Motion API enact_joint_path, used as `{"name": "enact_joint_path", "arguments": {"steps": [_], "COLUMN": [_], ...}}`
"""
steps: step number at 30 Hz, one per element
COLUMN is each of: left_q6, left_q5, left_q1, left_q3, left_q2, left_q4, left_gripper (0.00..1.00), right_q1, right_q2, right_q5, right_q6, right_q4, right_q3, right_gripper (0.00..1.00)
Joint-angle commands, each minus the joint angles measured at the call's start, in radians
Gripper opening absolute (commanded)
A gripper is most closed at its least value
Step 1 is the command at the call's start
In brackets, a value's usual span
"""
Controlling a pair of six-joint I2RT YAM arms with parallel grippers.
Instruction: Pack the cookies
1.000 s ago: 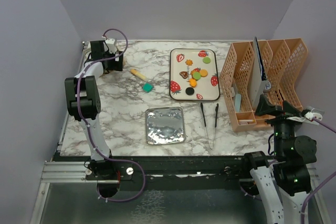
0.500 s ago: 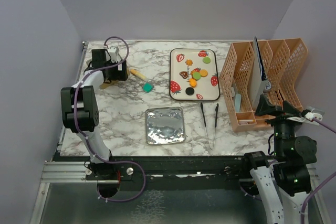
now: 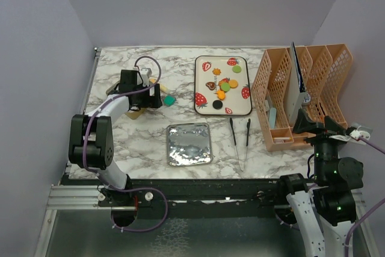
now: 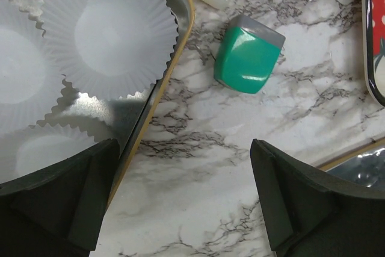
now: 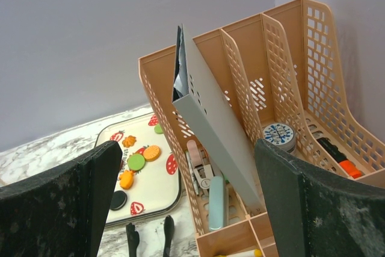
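The cookies [image 3: 223,86], small flat pieces in orange, green, black and brown, lie on a white strawberry-print tray [image 3: 240,110] at the back middle. In the right wrist view the cookies [image 5: 136,162] show at the lower left. My left gripper [image 3: 150,97] hangs open left of that tray. It hovers over bare marble beside a gold-rimmed tin [image 4: 153,109] holding white paper cups [image 4: 108,34]. Nothing lies between the left gripper's [image 4: 183,209] fingers. My right gripper [image 3: 302,123] is open and empty, raised at the near right, and the right gripper [image 5: 186,167] faces the organiser.
A green block and a yellow tube lie just beyond the left gripper. A crinkled foil tray [image 3: 189,144] sits front middle, with black tweezers [image 3: 240,136] to its right. A peach desk organiser [image 3: 301,88] with a grey folder stands at the right edge.
My left arm has swung from the back left corner rightward and nearer, ending beside the green block. The right arm has not moved.
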Motion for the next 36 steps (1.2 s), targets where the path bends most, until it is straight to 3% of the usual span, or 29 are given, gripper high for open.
{"name": "enact_joint_path", "arguments": {"steps": [1, 15, 26, 32, 36], "left_q6": [-0.093, -0.223, -0.187, -0.107, -0.087], "left_q5": [0.029, 0.037, -0.079, -0.199, -0.199], "left_q1": [-0.037, -0.083, -0.085, -0.159, -0.181], "left_q3": [-0.056, -0.112, -0.242, -0.318, -0.397], "left_q2": [-0.063, -0.262, -0.602, -0.808, -0.945], "left_q4": [-0.013, 0.059, 0.084, 0.108, 0.182], "left_gripper": [0.98, 0.99, 0.99, 0.99, 0.99], "right_q1": [0.005, 0.005, 0.005, 0.005, 0.007], "right_q2": [-0.013, 0.104, 0.404, 0.551, 0.622], "right_q5": [0.0, -0.112, -0.368, -0.472, -0.498], "right_q6": [0.0, -0.007, -0.011, -0.004, 0.005], "right_q4": [0.017, -0.018, -0.09, -0.089, -0.054], "right_q3": [-0.012, 0.022, 0.083, 0.074, 0.042], "right_gripper": [1.0, 1.0, 1.0, 1.0, 0.94]}}
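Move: The left hand has one finger inside the cup-lined box, by its right wall; the box's middle lies about 6 cm left of the hand, 2 cm ahead and 2 cm lower. The green piece is some 9 cm right and 1 cm back, the yellow tube 6 cm right and 5 cm ahead, both on the table. From the raised right hand the tongs lie roughly 19 cm left, 5 cm ahead and 31 cm below; the cookie tray is 27 cm ahead and 27 cm left. Back and to the right the left hand first goes on dragging the cup-lined box by its right wall, about 3 cm each way, then lifts clear of the box, still open, rising some 16 cm while drawing back and tipping its fingers up. The waiting right hand then starts down, forward and left towards the tongs, open, tipping its fingers downward and turning counter-clockwise. ##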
